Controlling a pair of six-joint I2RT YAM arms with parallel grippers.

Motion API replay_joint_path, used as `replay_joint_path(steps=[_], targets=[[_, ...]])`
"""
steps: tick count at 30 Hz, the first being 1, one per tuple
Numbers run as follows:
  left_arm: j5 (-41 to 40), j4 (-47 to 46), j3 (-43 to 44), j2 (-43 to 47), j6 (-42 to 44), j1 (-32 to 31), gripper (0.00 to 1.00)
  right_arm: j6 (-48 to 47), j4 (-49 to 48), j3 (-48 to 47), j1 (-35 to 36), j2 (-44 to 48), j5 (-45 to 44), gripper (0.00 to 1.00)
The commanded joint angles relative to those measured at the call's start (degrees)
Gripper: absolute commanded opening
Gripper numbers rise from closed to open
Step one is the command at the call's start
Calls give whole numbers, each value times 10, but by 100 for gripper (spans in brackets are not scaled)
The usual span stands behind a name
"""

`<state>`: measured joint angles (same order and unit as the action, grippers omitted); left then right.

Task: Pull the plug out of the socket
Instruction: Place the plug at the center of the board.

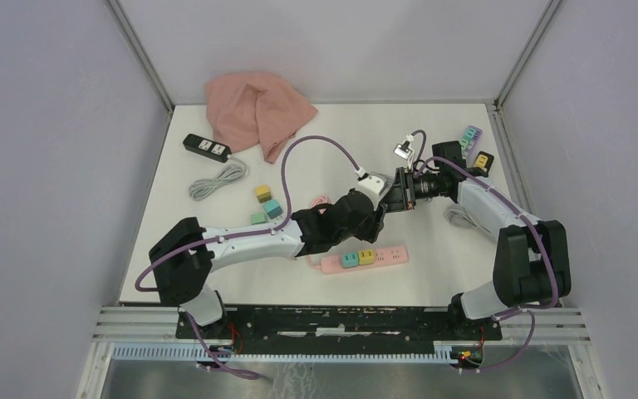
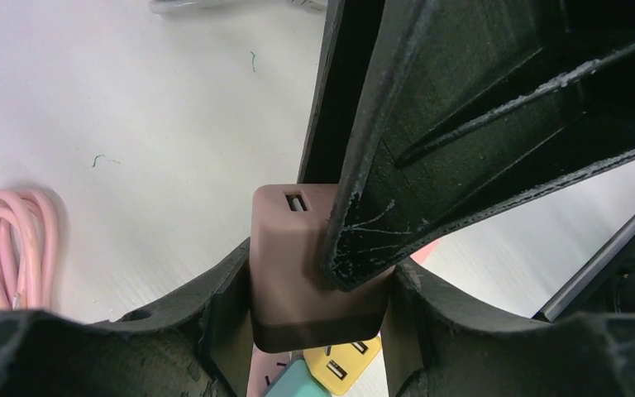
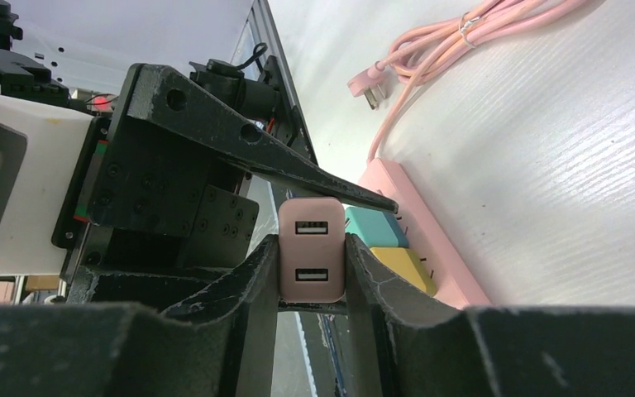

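Note:
A pink two-port plug [image 3: 311,260] hangs in the air above the table, clear of the pink socket strip [image 1: 382,255]. My right gripper [image 3: 312,273] is shut on the plug's two sides. From the opposite side, my left gripper [image 2: 318,306] has its fingers pressed against the same plug [image 2: 293,265]. In the top view the two grippers meet nose to nose, left [image 1: 382,202] and right [image 1: 399,193], and the plug is hidden between them. A teal plug [image 3: 374,227] and a yellow plug [image 3: 405,269] stay seated in the strip.
A pink cloth [image 1: 257,112] lies at the back. A black power strip [image 1: 206,147] with a grey cable [image 1: 218,179] is at back left. Loose coloured plugs [image 1: 266,204] sit left of centre, and others are seated in power strips [image 1: 471,137] at back right. The strip's pink cable [image 2: 12,248] is coiled nearby.

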<state>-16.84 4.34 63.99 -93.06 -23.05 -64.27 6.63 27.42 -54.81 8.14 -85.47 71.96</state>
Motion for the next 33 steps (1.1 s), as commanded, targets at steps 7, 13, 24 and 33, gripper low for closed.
replay_joint_path(steps=[7,13,24,33], targets=[[-60,-24,-65,69,37,7,3,-102,72,-29,-3,19,17,99],[-80,-51,-177,148,-7,75,3,-117,79,-30,-3,28,2,100],[-45,-52,-321,260,-166,349,9,-128,84,-30,-4,27,-12,100],[-122,6,-305,238,-258,420,25,-131,88,-29,-4,27,-10,100]])
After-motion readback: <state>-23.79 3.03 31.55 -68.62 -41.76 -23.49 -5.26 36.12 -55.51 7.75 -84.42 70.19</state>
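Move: Some 31 cm to the left hand's left, 8 cm ahead and 15 cm below lies the green plug, by which the held pink plug is taken. The blue plug stands about 27 cm left and 11 ahead, the yellow plug 30 left and 16 ahead. On the way, the pink cord bundle lies 17 cm left and 7 ahead. From the right hand, the green plug is roughly 31 cm left, 8 ahead and 15 below. Keeping its grip on the pink plug that both hands hold at first, the left hand carries it away from the right fingers, which spread fully at once and stay nearly in place. It swings about 31 cm left, drawing forward too while sinking slightly, towards the loose plugs, turning some 55 degrees counter-clockwise, and slows near the end. ##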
